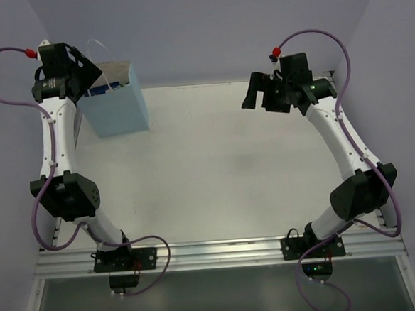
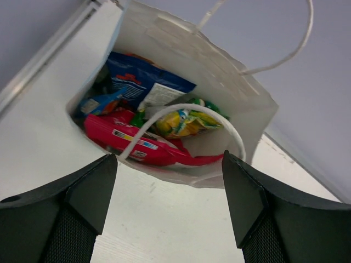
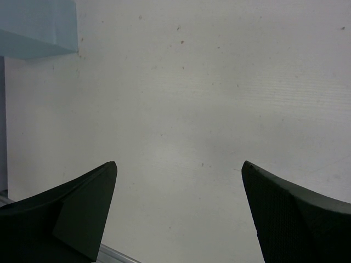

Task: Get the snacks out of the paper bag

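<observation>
The pale-blue paper bag (image 1: 120, 101) stands upright at the table's far left. My left gripper (image 1: 88, 71) is open just left of and above its mouth. In the left wrist view the bag (image 2: 219, 76) shows its white inside with the snacks in it: a red-pink pouch (image 2: 137, 143), a dark blue packet (image 2: 140, 79) and a yellow-green packet (image 2: 184, 121). A white string handle (image 2: 186, 109) loops over them. My left gripper (image 2: 169, 164) is empty. My right gripper (image 1: 258, 91) is open and empty above the far right of the table. In the right wrist view it (image 3: 179, 167) hangs over the bare table, with a corner of the bag (image 3: 38, 27) at top left.
The white table (image 1: 223, 169) ends at a metal rail (image 1: 214, 253) along the near edge. Purple-grey walls stand close behind and beside the table. Purple cables loop from both arms.
</observation>
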### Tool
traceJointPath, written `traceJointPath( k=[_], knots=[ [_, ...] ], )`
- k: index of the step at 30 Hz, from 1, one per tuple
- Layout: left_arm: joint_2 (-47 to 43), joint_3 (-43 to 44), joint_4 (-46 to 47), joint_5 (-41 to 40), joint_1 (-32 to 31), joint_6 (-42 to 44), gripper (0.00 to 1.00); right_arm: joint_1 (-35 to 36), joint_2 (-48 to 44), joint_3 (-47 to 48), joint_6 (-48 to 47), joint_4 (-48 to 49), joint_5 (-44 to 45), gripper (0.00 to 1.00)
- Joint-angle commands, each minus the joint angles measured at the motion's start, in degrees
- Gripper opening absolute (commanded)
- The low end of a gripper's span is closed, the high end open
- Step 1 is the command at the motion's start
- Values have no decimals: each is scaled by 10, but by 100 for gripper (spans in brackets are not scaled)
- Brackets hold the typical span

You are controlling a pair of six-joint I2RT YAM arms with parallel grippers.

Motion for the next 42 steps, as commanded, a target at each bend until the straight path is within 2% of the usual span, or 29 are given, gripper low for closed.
traceJointPath(
  k=[1,5,11,15,18,28,31,32,34,35,37,38,42],
  knots=[
    [-37,-16,43,79,5,-69,84,3,10,13,-6,3,-1,99],
    [-82,-69,80,70,4,-118,84,3,13,17,-7,4,-4,99],
    [-111,-91,102,60,4,-185,83,4,17,29,-9,0,-8,99],
    [-154,-165,185,44,5,-206,81,4,17,29,-9,3,-12,99],
    [-98,-108,161,70,5,-216,80,4,21,36,-10,1,-10,99],
    [-7,-27,165,27,3,-225,79,5,20,49,-14,0,-12,99],
    [-1,-16,180,27,3,-228,66,4,23,50,-14,2,-17,99],
    [2,-6,181,31,3,-228,55,4,24,50,-13,0,-17,99],
    [10,5,179,41,2,-228,43,4,28,52,-13,0,-18,99],
    [10,17,175,46,2,-228,30,4,28,52,-13,0,-18,99],
    [5,20,174,53,2,-230,15,4,28,51,-14,2,-17,99],
    [3,21,174,54,0,-230,1,4,28,51,-14,3,-17,99],
    [2,39,174,99,-5,-228,0,4,36,70,-12,-2,-17,99]
  ],
)
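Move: The left hand's open fingers are at the paper bag's near handle, whose middle lies about 5 cm ahead, 2 cm right and 2 cm up. Inside the bag, the red packet is roughly 10 cm ahead, 1 cm right and 14 cm down, and the blue packet 14 cm ahead, level sideways, 13 cm down. The far handle stands 15 cm ahead, 4 cm right, 4 cm up. From the right hand, the near handle is some 50 cm left, 13 cm ahead and 7 cm up. The left fingers close from wide open to nearly shut, pinching the near handle between their tips. Before that the hand backs off a little while rising about 5 cm and shifting slightly right, rolling its left side down and tipping its fingers up, then drives about 6 cm forward and slightly down to the handle; it rises again while the fingers close. ##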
